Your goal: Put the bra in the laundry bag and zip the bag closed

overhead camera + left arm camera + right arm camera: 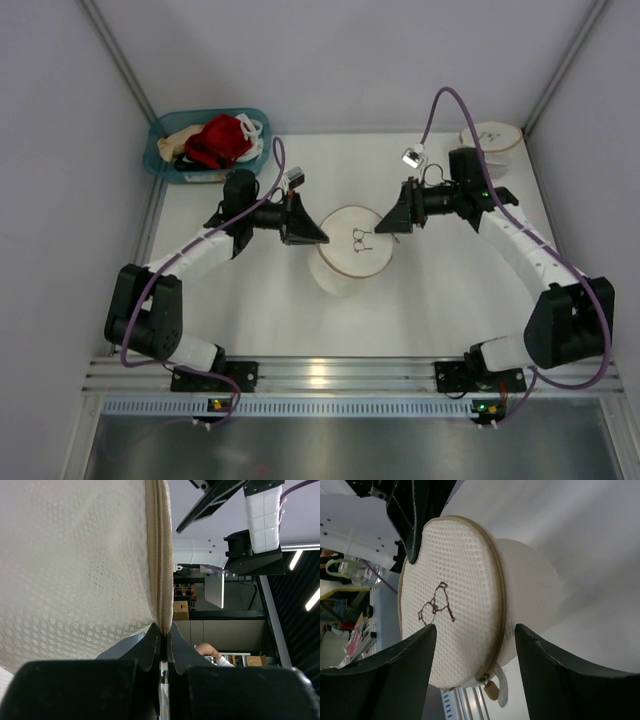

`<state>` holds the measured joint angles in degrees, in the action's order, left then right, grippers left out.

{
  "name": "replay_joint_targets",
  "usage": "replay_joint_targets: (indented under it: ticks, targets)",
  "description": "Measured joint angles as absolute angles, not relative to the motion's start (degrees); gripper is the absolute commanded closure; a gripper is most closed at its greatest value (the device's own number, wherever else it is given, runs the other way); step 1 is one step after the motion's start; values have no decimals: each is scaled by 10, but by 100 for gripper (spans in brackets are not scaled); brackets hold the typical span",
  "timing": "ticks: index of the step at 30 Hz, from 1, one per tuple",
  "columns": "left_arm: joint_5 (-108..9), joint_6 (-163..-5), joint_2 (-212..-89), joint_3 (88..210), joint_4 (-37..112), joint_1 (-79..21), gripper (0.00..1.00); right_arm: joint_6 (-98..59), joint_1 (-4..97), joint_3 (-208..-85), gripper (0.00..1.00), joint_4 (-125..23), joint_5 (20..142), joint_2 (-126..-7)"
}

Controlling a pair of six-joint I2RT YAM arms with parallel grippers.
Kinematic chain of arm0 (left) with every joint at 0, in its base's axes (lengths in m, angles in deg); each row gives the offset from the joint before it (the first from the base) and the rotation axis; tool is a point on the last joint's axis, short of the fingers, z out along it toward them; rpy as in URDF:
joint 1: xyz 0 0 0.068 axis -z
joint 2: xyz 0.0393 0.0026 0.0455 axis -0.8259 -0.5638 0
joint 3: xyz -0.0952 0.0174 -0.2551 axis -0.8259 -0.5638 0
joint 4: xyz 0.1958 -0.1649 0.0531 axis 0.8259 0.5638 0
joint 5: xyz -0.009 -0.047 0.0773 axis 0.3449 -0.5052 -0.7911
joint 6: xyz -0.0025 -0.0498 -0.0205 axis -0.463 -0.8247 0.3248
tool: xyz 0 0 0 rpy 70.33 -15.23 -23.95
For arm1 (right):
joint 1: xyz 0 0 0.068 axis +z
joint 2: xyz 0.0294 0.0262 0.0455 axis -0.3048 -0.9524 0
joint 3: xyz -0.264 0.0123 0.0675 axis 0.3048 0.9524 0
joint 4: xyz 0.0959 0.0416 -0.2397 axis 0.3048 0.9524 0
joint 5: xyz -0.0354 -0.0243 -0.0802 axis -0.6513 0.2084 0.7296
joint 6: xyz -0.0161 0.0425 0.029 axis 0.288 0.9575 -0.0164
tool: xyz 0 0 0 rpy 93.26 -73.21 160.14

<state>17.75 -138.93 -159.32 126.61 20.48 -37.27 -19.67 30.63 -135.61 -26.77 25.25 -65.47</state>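
The laundry bag (pixel 355 252) is held up above mid-table, round, cream mesh, with a small dark mark on its lid. My left gripper (pixel 322 238) is at its left edge; in the left wrist view the gripper (pixel 163 628) is shut on the bag's tan zip rim (pixel 162 555). My right gripper (pixel 386 226) is open at the bag's right side. In the right wrist view it (pixel 475 628) straddles the bag (pixel 455 605), and the zip pull (pixel 490 690) hangs between the jaws, untouched. The zip seam looks closed where it shows. The black bra is hidden.
A teal basket (pixel 160 160) at the back left holds a red garment (pixel 218 140), a beige garment (pixel 178 140) and a dark scrap I cannot identify. A second round bag (pixel 492 140) with a tan-rimmed lid stands at the back right. Walls stand on both sides.
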Motion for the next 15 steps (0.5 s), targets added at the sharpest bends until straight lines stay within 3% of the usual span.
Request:
replay_joint_targets:
  ticks: [4, 7, 8, 9, 11, 15]
  targets:
    - [180, -1386, -1593, 1266, 204, -372, 100, -221, 342, -1351, 50, -245, 255, -652]
    - [186, -1383, -1593, 1266, 204, -371, 100, -233, 349, -1339, 78, -240, 260, -650]
    - [186, -1380, -1593, 1266, 204, -371, 88, -234, 349, -1336, 95, -239, 261, -649]
    - [185, -1374, -1593, 1266, 205, -371, 80, -233, 349, -1331, 100, -239, 262, -649]
    - [178, -1338, -1592, 1269, 232, -369, 66, -227, 349, -1325, 100, -238, 264, -647]
    - [97, -1185, -1574, 1311, 407, -372, 48, -198, 347, -1296, 100, -257, 270, -630]
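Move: The right fingers stand open around the bag's right rim; the spot they will pinch is about 2 cm back, 2 cm left and 2 cm below their hand point. The zipper pull hangs some 3 cm back, 2 cm right and 2 cm lower. The bag's middle is roughly 8 cm left, 4 cm back and 4 cm below. From the left hand, which grips the bag's left end, that rim spot lies about 12 cm right, level fore-and-aft, 1 cm lower. Right hand eases about 3 cm back and down, pinching the bag's right rim; left fingers open, letting go. ##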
